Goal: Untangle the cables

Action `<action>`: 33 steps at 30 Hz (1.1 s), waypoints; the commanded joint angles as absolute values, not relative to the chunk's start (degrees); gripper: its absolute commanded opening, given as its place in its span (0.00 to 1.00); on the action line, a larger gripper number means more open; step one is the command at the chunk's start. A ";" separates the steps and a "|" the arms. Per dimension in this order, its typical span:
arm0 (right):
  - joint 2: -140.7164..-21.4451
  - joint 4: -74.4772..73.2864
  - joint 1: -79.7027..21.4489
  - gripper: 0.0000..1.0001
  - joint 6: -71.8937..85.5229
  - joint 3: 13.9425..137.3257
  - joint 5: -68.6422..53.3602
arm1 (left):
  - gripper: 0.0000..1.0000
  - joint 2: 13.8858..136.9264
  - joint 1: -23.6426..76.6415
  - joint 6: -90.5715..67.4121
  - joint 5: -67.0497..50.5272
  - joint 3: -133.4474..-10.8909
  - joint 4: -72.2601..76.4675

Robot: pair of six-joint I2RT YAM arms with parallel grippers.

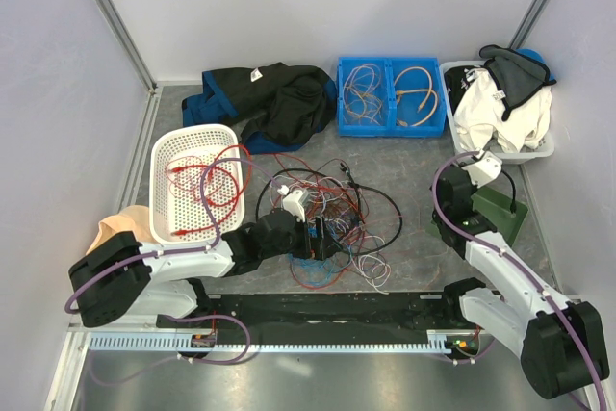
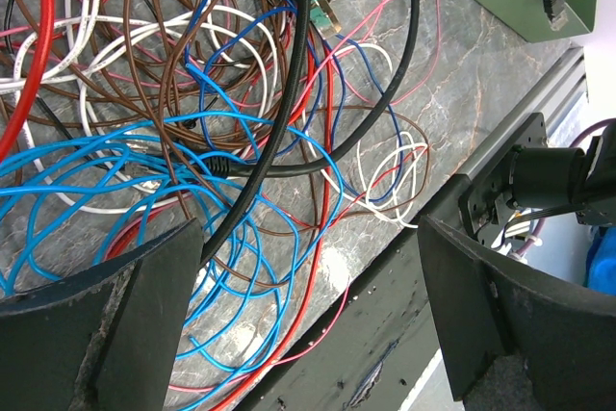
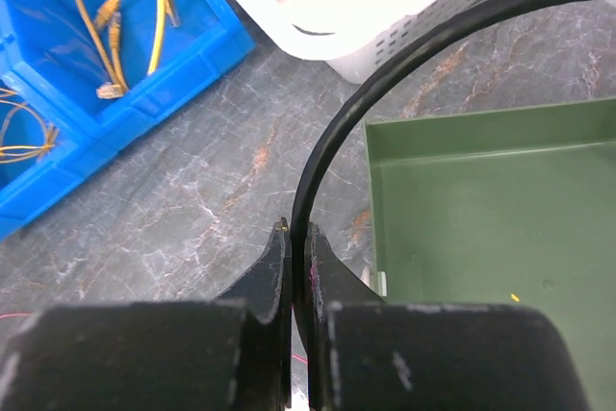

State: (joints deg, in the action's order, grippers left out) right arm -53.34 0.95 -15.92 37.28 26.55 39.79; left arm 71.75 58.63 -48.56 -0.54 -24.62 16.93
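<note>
The cables (image 1: 332, 223) lie in a messy tangle at the table's middle: blue, red, brown, white, pink and black wires. In the left wrist view they spread under my fingers, with blue wires (image 2: 115, 190) and a thick black cable (image 2: 289, 122) on top. My left gripper (image 1: 313, 238) (image 2: 308, 267) is open and empty, low over the tangle's near edge. My right gripper (image 1: 472, 185) (image 3: 296, 233) is shut on a thick black cable (image 3: 404, 55) that arcs right over the green tray (image 3: 481, 209).
A white basket (image 1: 168, 156) at the left holds red cables (image 1: 207, 190). A blue bin (image 1: 390, 64) with sorted cables, a dark garment (image 1: 265, 98) and a white basket of clothes (image 1: 544, 151) stand at the back. The green tray (image 1: 500, 209) is right. A black rail (image 1: 337, 310) runs along the front.
</note>
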 commanded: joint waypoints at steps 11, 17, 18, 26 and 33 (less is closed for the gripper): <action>-57.13 -4.04 -15.91 0.00 47.19 23.82 42.28 | 1.00 72.86 58.89 -50.10 -0.53 -25.75 19.34; -59.24 -4.31 -13.28 0.00 49.66 21.71 39.47 | 1.00 72.07 58.89 -50.10 -0.35 -25.05 19.34; -59.41 -4.39 -12.40 0.00 49.83 21.27 39.11 | 1.00 71.81 58.89 -50.10 -0.44 -25.05 19.25; -57.40 -6.41 -9.67 0.00 50.80 19.16 37.53 | 1.00 71.81 58.89 -49.83 -0.26 -25.05 19.25; -50.20 -6.59 -9.67 0.00 47.38 20.56 39.37 | 1.00 71.72 58.97 -49.92 -0.18 -24.96 19.34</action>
State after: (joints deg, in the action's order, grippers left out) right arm -53.49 -3.25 -9.93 49.71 20.60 37.91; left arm 72.51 58.63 -48.58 -0.54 -24.62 16.91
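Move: The right hand, with the black cable pinched in its shut fingers, is just off the near-left side of the green tray. The tray's middle lies about 9 cm back, 8 cm to the right and some 12 cm below. The white crate of clothes stands roughly 14 cm ahead and 11 cm right, the blue bin about 17 cm ahead and 15 cm left. From the left hand, the tray is some 37 cm right and 6 cm ahead. Keeping the black cable pinched, the right hand sinks about 5.5 cm towards the green tray, easing back a little, then levels off and swings to the right and back, 2 to 3 cm each way overall, bringing the fingers in over the tray's left edge. As it goes, the wrist turns some 10 degrees clockwise and rolls its left side up a little, while the gripper stays shut and the cable's loose end goes down with it. ##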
